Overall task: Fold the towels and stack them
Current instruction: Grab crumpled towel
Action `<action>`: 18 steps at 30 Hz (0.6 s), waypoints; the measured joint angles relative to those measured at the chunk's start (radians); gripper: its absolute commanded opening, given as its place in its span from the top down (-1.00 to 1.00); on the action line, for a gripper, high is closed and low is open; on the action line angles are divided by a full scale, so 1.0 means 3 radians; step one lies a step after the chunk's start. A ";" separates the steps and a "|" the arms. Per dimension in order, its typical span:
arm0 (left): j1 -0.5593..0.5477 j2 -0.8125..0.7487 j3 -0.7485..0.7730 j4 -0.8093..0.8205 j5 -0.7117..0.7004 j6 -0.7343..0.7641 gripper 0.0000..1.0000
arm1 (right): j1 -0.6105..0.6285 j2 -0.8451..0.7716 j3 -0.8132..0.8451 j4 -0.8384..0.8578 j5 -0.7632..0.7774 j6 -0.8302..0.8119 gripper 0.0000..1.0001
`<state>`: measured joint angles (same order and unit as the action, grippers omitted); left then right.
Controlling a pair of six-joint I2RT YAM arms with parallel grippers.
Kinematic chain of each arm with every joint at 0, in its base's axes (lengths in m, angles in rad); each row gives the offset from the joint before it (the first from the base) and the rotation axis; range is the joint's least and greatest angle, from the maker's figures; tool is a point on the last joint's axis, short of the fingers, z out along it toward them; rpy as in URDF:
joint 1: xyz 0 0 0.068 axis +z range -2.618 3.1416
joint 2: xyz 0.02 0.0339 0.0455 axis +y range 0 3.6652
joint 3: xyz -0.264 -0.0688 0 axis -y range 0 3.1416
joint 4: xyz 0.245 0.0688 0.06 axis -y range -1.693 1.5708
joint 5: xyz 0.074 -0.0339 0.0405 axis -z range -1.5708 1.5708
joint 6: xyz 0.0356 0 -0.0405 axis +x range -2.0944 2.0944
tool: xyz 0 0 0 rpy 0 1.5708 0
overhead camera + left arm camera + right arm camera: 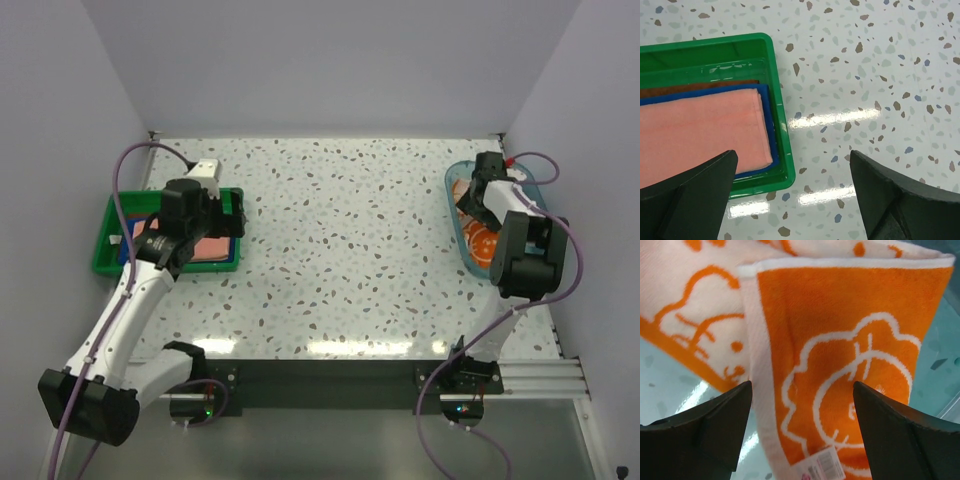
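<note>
Three folded towels lie stacked in the green tray [774,60]: pink [700,130] on top, royal blue [769,125] under it, and a rust-brown edge [700,88] showing at the far side. My left gripper [793,160] hangs open over the tray's corner [232,212], holding nothing. The orange towel [840,330] with white flower outlines lies crumpled in the clear blue tub [455,180], a label at its near edge. My right gripper [802,390] is down in the tub [476,197], its jaws wide apart on either side of a fold of that towel.
The speckled table [340,230] spreads between tray and tub. White walls close it in at the back and both sides. The tub stands close to the right wall, the tray near the left one.
</note>
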<state>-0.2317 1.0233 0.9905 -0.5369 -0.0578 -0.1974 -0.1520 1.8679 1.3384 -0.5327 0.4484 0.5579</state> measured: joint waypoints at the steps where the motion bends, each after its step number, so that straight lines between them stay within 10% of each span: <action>1: -0.0006 0.0013 -0.0003 0.0001 0.0022 0.0000 -1.00 | -0.0020 0.0057 0.0001 0.0034 -0.0014 0.0027 -0.62; 8: -0.0023 0.0074 -0.0003 0.0067 0.0127 0.0000 -1.00 | -0.0131 0.0248 -0.0071 0.0203 -0.0126 0.0025 1.00; 18: -0.0023 0.0291 0.0140 0.0051 0.0230 -0.0005 -1.00 | -0.0090 -0.0177 0.0228 -0.0084 -0.0263 -0.0219 1.00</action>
<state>-0.2386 1.1107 1.0325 -0.5217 0.0113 -0.1989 -0.1791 1.8149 1.4067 -0.5579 0.3695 0.4923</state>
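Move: In the blue bin, the crumpled orange towel lies just under the open right hand: its middle is about 3 cm back, level sideways and some 4 cm below. The bin's own middle sits roughly 2 cm back and 6 cm to the right, about 4 cm down, while its left rim runs some 8 cm to the left. From the left hand the towel is about 6 cm ahead, 60 cm to the right and 20 cm lower. Sinking some 3 cm onto the towel, the right hand shuts its wide-open fingers fully, pinching a fold of the orange side, then lifts about 7 cm with a slight forward move in the last instant, keeping its grip. The empty left hand, still open, drifts a couple of centimetres right and slightly forward, away from the folded stack in the green tray. ##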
